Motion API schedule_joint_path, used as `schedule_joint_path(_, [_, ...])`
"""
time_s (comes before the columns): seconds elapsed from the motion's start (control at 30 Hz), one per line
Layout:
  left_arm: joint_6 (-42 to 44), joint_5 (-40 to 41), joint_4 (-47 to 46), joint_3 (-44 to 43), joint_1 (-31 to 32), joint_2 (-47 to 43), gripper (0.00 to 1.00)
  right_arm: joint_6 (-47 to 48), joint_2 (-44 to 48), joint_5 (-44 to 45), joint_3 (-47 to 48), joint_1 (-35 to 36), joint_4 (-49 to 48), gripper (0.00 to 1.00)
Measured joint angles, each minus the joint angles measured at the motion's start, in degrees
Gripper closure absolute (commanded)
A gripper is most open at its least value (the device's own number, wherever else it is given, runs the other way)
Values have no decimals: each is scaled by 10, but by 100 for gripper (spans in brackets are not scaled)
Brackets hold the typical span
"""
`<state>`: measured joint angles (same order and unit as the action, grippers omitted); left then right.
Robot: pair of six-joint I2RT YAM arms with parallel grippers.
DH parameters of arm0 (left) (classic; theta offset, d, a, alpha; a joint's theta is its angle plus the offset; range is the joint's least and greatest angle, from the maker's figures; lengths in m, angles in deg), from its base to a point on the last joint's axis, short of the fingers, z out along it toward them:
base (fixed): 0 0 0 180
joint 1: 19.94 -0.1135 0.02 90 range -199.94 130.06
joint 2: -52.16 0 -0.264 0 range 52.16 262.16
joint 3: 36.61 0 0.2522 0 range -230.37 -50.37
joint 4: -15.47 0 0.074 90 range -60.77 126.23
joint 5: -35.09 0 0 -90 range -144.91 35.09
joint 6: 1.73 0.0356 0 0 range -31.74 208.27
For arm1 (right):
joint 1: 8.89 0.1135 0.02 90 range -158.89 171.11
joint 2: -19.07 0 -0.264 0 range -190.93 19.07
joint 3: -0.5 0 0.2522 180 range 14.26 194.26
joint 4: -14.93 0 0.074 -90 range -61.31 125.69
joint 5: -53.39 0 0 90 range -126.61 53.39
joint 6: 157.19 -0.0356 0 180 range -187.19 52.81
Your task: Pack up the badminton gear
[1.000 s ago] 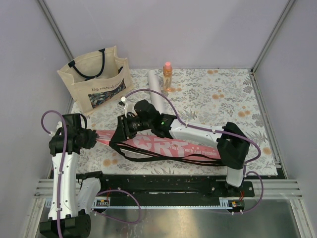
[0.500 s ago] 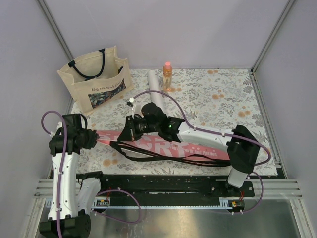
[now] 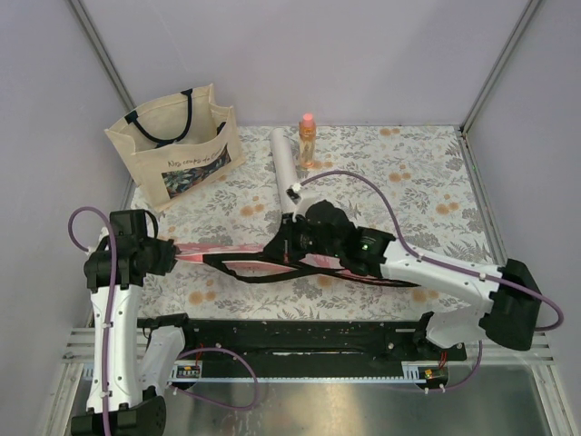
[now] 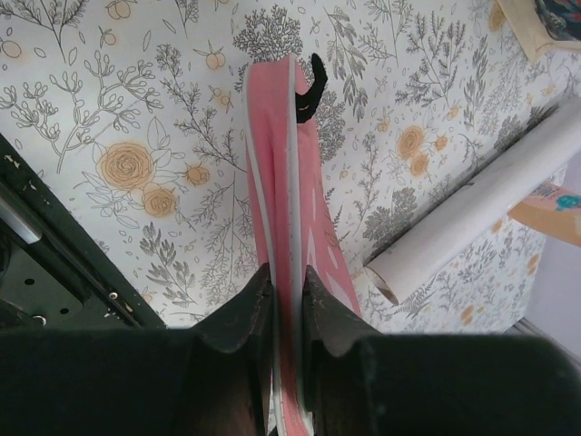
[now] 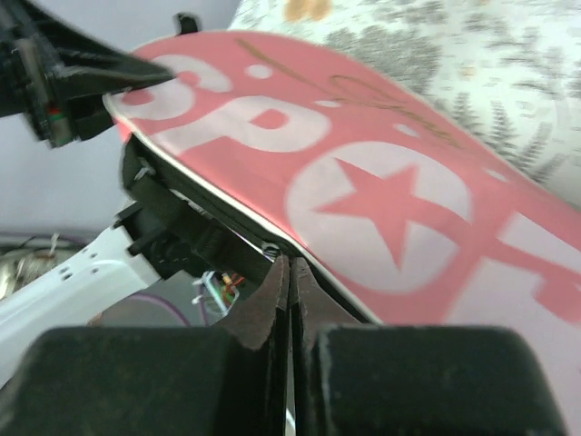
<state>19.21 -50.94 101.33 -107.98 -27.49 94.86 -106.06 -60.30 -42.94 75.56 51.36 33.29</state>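
Observation:
The pink cover (image 3: 222, 248) lettered "SPORT" lies across the floral cloth, raised on its edge between my two grippers. My left gripper (image 3: 171, 254) is shut on its narrow left end; in the left wrist view the cover (image 4: 277, 182) runs straight out from between the jaws of that gripper (image 4: 286, 272). My right gripper (image 3: 283, 243) is at the cover's middle. In the right wrist view this gripper (image 5: 289, 262) has its jaws pressed together at the dark zipper edge of the cover (image 5: 363, 182), with a small metal piece at their tips. The white tube (image 3: 284, 168) lies behind, untouched.
A beige tote bag (image 3: 172, 150) stands at the back left. An orange bottle (image 3: 308, 141) stands next to the tube's far end. The cover's black strap (image 3: 245, 272) loops toward the near edge, where a black rail (image 4: 54, 272) runs. The tube (image 4: 481, 213) lies behind the cover.
My right gripper has shut and slid right along the cover's edge, from near its left end to its middle. The cover has risen onto its edge. My left gripper keeps its hold.

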Motion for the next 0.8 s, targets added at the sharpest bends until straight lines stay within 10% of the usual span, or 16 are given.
schedule_joint_path(0.8, [-25, 35, 50, -47, 0, -7, 100, 48, 204, 298, -120, -188, 229, 100])
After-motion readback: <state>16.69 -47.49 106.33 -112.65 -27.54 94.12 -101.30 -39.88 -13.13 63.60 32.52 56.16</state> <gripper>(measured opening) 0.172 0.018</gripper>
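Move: The right hand, shut on the racket bag's zip pull, is headed for the bag's narrow end, about 35 cm to its right, 5 cm back and 12 cm lower. The white tube's middle lies some 20 cm ahead, straight out, and 13 cm below. For the left hand, pinching the wide end, that narrow end is roughly 65 cm right, 8 cm back and 10 cm down. Left hand still pinching the wide end, the right drags the zip pull rightward some 23 cm, forward and down. ##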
